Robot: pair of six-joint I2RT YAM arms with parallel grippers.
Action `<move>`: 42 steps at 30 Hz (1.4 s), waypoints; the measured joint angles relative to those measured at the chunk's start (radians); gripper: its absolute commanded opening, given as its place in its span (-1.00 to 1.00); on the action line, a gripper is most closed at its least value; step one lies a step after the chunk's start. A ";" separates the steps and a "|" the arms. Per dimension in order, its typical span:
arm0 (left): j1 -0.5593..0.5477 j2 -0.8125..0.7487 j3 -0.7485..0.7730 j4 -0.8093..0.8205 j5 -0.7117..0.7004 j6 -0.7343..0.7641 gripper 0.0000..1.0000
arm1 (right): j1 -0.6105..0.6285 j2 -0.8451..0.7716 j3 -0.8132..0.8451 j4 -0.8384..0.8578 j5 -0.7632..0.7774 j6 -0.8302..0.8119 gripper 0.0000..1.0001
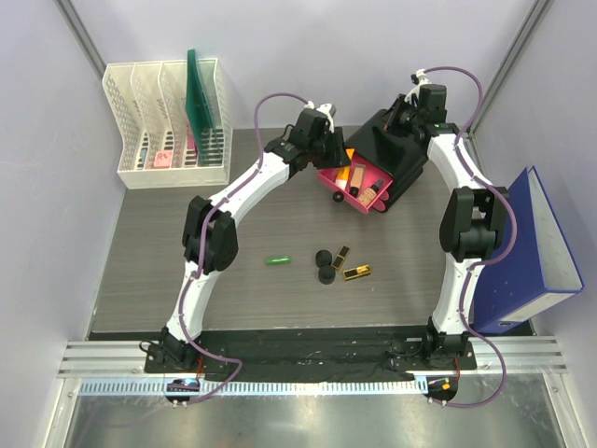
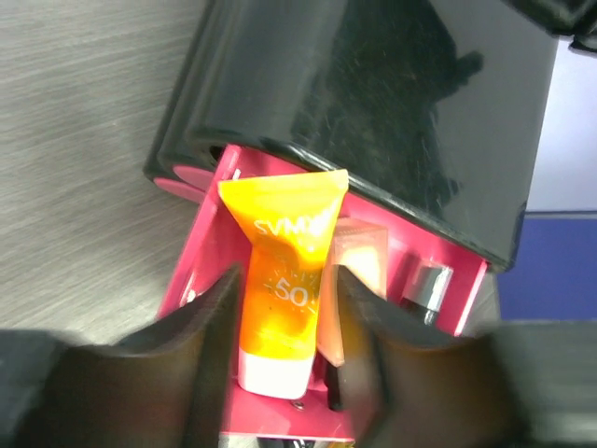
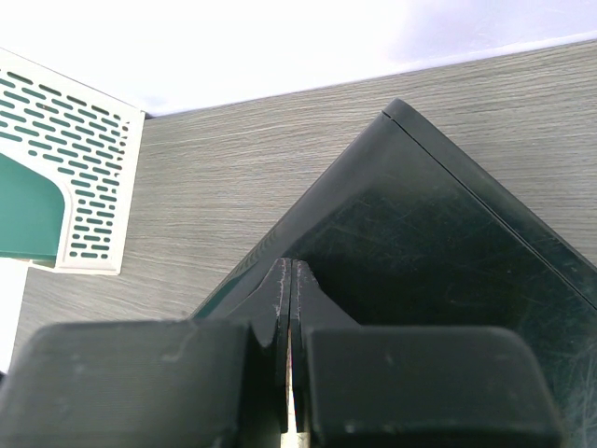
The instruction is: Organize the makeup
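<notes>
The black box (image 1: 396, 154) has its pink drawer (image 1: 328, 177) pulled open. The orange white-capped tube (image 2: 284, 289) lies in the drawer beside a beige bottle (image 2: 359, 257) and a second, silver-collared bottle (image 2: 424, 289). My left gripper (image 2: 284, 327) is open, its fingers either side of the tube; it also shows in the top view (image 1: 328, 159). My right gripper (image 3: 292, 271) is shut and empty, resting on the box top (image 3: 420, 252). On the table lie the green tube (image 1: 278, 260), two black compacts (image 1: 323, 257) (image 1: 326, 274) and two gold-black sticks (image 1: 341, 254) (image 1: 356, 273).
A white file rack (image 1: 140, 121) stands at the back left with a green folder (image 1: 201, 93) and a small pink block (image 1: 160, 161) in it. A blue binder (image 1: 532, 243) leans at the right edge.
</notes>
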 measured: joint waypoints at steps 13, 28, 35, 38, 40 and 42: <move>0.010 0.005 0.059 0.021 -0.019 -0.022 -1.00 | 0.000 0.000 0.000 0.000 0.000 0.000 -0.98; 0.011 0.024 0.066 0.024 -0.009 -0.033 -1.00 | 0.000 0.000 0.000 0.000 0.000 0.000 -0.98; 0.013 0.019 0.041 0.040 -0.005 -0.051 -1.00 | 0.000 0.000 0.000 0.000 0.000 0.000 -0.98; 0.013 0.010 0.023 0.055 -0.005 -0.051 -1.00 | 0.000 0.000 0.000 0.000 0.000 0.000 -0.98; 0.013 0.008 0.016 0.059 -0.005 -0.051 -1.00 | 0.000 0.000 0.000 0.000 0.000 0.000 -0.98; 0.013 0.005 0.011 0.062 -0.005 -0.053 -1.00 | 0.000 0.002 0.000 0.002 -0.002 0.000 -0.98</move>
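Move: Just below the left fingertips, barely 3 cm down and about 1 cm back and 1 cm to the right, lies the middle of the yellow tube, in the pink drawer with its flat end up at the black case. One makeup bottle lies some 4 cm to the hand's right and 4 back, another about 8 right and 7 back; the black case's middle is roughly 11 right, 2 ahead. From the right hand, the tube is about 10 cm left and 10 back. Shutting its half-open fingers all the way, the left hand eases about 1.5 cm forward and rises some 3 cm over the loose yellow tube, then sinks back roughly half of that. Its closed tips end over the tube's middle, pointing forward, right and down as before; whether they touch the tube can't be seen. The right hand stays still with shut fingers at the black case's top. ##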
